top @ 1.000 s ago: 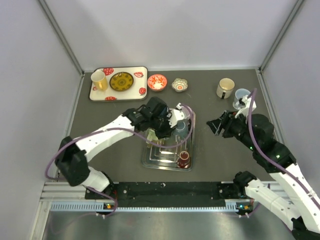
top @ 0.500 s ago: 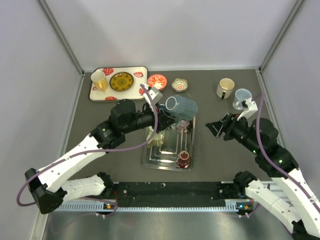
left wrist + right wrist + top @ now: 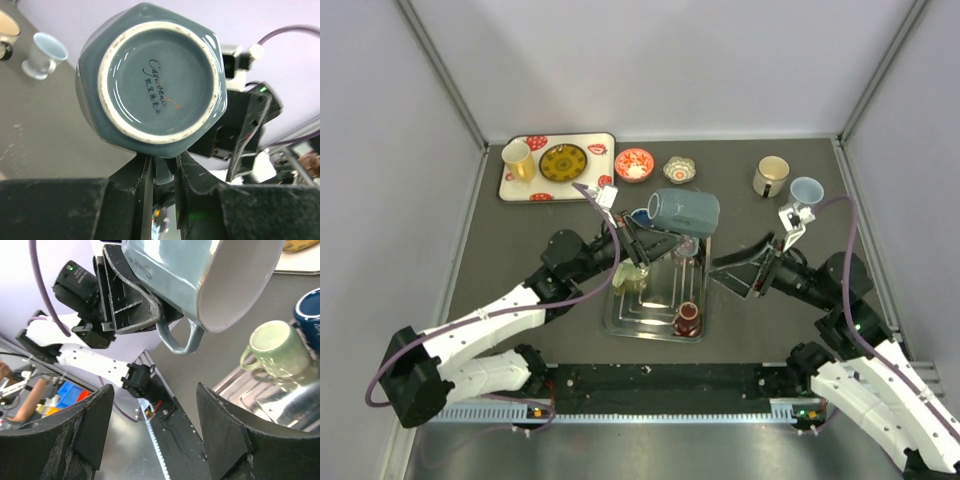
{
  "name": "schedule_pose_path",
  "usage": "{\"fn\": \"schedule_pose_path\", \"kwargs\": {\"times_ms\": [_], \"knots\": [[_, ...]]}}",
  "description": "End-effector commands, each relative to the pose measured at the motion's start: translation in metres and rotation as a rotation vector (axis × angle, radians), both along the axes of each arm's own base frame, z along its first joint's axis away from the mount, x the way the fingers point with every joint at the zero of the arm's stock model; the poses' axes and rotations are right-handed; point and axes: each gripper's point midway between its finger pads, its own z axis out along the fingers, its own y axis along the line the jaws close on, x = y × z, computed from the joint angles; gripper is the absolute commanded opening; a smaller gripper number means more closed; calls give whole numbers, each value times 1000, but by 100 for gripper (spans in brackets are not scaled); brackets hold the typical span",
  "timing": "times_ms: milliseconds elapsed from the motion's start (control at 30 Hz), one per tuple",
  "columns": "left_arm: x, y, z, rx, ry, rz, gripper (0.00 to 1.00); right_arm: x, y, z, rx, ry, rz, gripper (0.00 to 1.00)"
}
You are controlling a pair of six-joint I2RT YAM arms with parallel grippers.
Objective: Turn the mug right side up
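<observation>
A grey-blue mug (image 3: 682, 211) hangs on its side in the air above the metal tray (image 3: 619, 322). My left gripper (image 3: 638, 224) is shut on its handle. The left wrist view shows the mug's base (image 3: 157, 75) facing the camera, with the handle (image 3: 164, 172) pinched between the fingers. The right wrist view shows the mug's white mouth (image 3: 235, 285) and the handle (image 3: 178, 339) hanging below. My right gripper (image 3: 740, 272) is open and empty, just right of the mug and below it, and it also shows in the right wrist view (image 3: 155, 435).
On the metal tray stand a light green mug (image 3: 631, 277), a dark red cup (image 3: 687, 318) and a dark blue cup (image 3: 308, 315). A patterned tray (image 3: 590, 178) with a yellow mug and plate sits back left. Two small bowls (image 3: 634, 164), a cream mug (image 3: 770, 176) and a light blue cup (image 3: 805, 191) stand at the back.
My left arm lifted the grey-blue mug off the tray and turned it onto its side. My right arm swung in toward the centre, jaws open, and now sits beside the mug.
</observation>
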Motion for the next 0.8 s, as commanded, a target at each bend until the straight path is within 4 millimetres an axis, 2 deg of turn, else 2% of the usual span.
{"fn": "schedule_pose_path", "kwargs": {"times_ms": [0,33,100,233,433,533,733,767], "knots": [[-30,34,113,-403,-203,-25,0,-15,11,29,161,-37,119,68],[-32,34,114,-413,-205,-31,0,-16,12,38,205,-44,133,68],[-33,33,113,-410,-200,-37,0,-11,16,34,215,-19,139,68],[-39,31,114,-419,-191,-71,0,-8,21,46,243,-28,161,69],[-48,22,111,-402,-185,-121,0,-7,29,74,302,-61,221,69],[-53,17,110,-395,-182,-150,0,-5,34,82,326,-60,252,69],[-56,10,105,-379,-178,-171,0,-2,40,91,338,-52,293,63],[-56,10,104,-378,-177,-173,0,-2,40,91,336,-52,296,58]]}}
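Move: The grey-blue mug hangs on its side from the left fingers, mouth to the right, its middle roughly 4 cm ahead, 2 cm right and 4 cm above them. The right gripper waits about 8 cm right and 5 cm back, level with the left hand. From the right hand, the mug lies some 9 cm ahead, 6 cm left and 4 cm up. Some 26 cm below the left hand, the green mug stands about 5 cm ahead and 10 cm left. The mug, still pinched by its handle in the left fingers, is carried up about 5 cm, then drawn back some 4 cm, its mouth tipping slightly upward. The right hand meets it, rising about 5 cm and going left about 4 cm towards the mouth and handle, its fingers tipping up some 15 degrees and turning a little counter-clockwise while staying open. ##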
